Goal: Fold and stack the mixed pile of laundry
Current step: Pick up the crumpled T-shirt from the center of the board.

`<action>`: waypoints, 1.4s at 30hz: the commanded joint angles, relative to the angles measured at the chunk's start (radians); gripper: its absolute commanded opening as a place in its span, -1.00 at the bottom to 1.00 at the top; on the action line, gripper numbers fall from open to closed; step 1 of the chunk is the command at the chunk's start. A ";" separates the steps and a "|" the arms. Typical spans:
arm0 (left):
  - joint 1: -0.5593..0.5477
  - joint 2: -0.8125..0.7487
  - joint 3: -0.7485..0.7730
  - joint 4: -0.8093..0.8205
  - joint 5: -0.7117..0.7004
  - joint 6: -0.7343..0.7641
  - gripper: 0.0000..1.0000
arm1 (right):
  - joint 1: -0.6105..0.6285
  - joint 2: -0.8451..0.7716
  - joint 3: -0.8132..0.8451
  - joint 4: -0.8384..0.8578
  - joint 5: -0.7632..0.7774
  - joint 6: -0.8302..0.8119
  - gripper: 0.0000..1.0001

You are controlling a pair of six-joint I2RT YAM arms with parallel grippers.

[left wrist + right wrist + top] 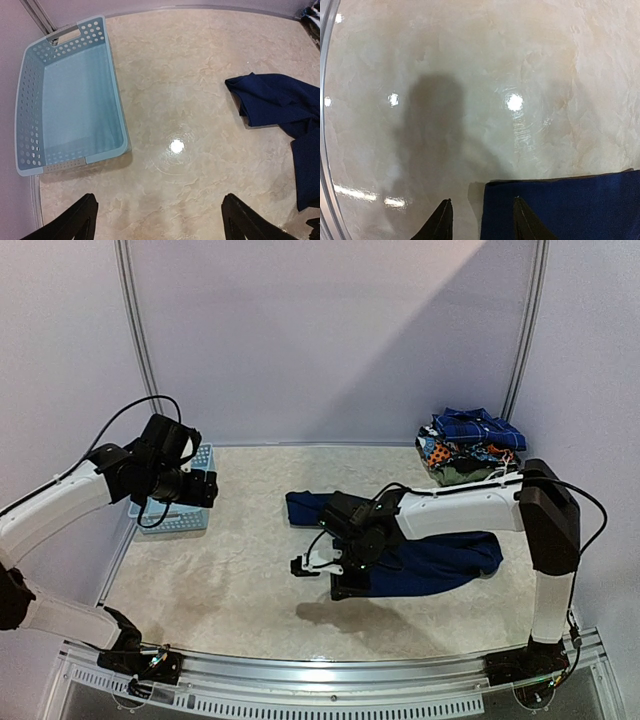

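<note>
A navy garment (440,562) lies spread flat right of the table's middle, also showing in the left wrist view (280,100). My right gripper (322,568) hovers low at its left end, open. In the right wrist view the right gripper (482,220) straddles the corner of the navy garment (570,205), one finger over cloth, the other over bare table. The mixed laundry pile (470,448) sits at the back right, a blue plaid shirt (478,426) on top. My left gripper (205,488) hangs beside the basket, wide open and empty; its view shows the left gripper (160,222) over bare table.
A light-blue slotted plastic basket (185,515) stands at the far left against the wall, with nothing inside the basket (75,105). The marbled tabletop (240,580) runs to a metal front rail (330,680). Pale walls close in the back and sides.
</note>
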 commanded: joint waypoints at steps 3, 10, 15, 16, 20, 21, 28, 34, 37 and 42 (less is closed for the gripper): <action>0.009 -0.032 -0.017 -0.006 0.001 0.012 0.75 | 0.019 0.086 0.058 -0.056 0.024 0.039 -0.22; 0.009 -0.048 -0.016 -0.009 -0.006 0.025 0.75 | 0.019 0.141 0.081 -0.096 0.075 0.069 -0.46; 0.011 -0.041 -0.018 -0.007 -0.013 0.033 0.75 | 0.017 0.156 0.074 -0.093 0.144 0.066 -0.99; 0.011 -0.031 -0.019 -0.001 -0.009 0.034 0.75 | 0.015 0.152 0.073 -0.094 0.150 0.064 -1.00; 0.011 0.022 -0.016 0.041 0.018 0.075 0.73 | -0.006 0.030 0.082 -0.118 0.132 0.034 -1.00; 0.010 0.035 -0.016 0.058 0.043 0.095 0.72 | -0.015 -0.023 0.090 -0.137 0.099 0.009 -1.00; -0.044 0.157 0.021 0.150 0.283 0.358 0.47 | -0.136 -0.344 0.155 -0.225 0.068 -0.038 -1.00; -0.051 0.343 0.188 0.130 0.367 0.472 0.34 | -0.323 -0.517 0.198 -0.247 0.077 -0.028 -1.00; -0.076 0.460 0.294 0.115 0.391 0.515 0.28 | -0.394 -0.591 0.228 -0.245 0.083 -0.009 -1.00; -0.130 0.635 0.436 0.073 0.458 0.613 0.21 | -0.512 -0.672 0.324 -0.260 0.114 0.002 -1.00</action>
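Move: The near-left corner of the navy T-shirt lies between and just below the right hand's open fingers, 1 cm ahead, 1 cm right and about 3 cm down; the clothes stack is some 34 cm ahead and 32 cm right. From the left hand, the T-shirt's far-left end is about 12 cm ahead, 16 cm right and 19 cm below; the basket is some 13 cm ahead, 14 cm left and 17 cm below. The T-shirt's near-left corner is pinched as the right hand sinks a little and shuts, then hoisted over 30 cm, rightward and forward, the fingers tilting to point out ahead and left. Late on, the left hand swings about 15 cm right, forward and slightly down towards the far-left end, turning clockwise and narrowing but still open. ##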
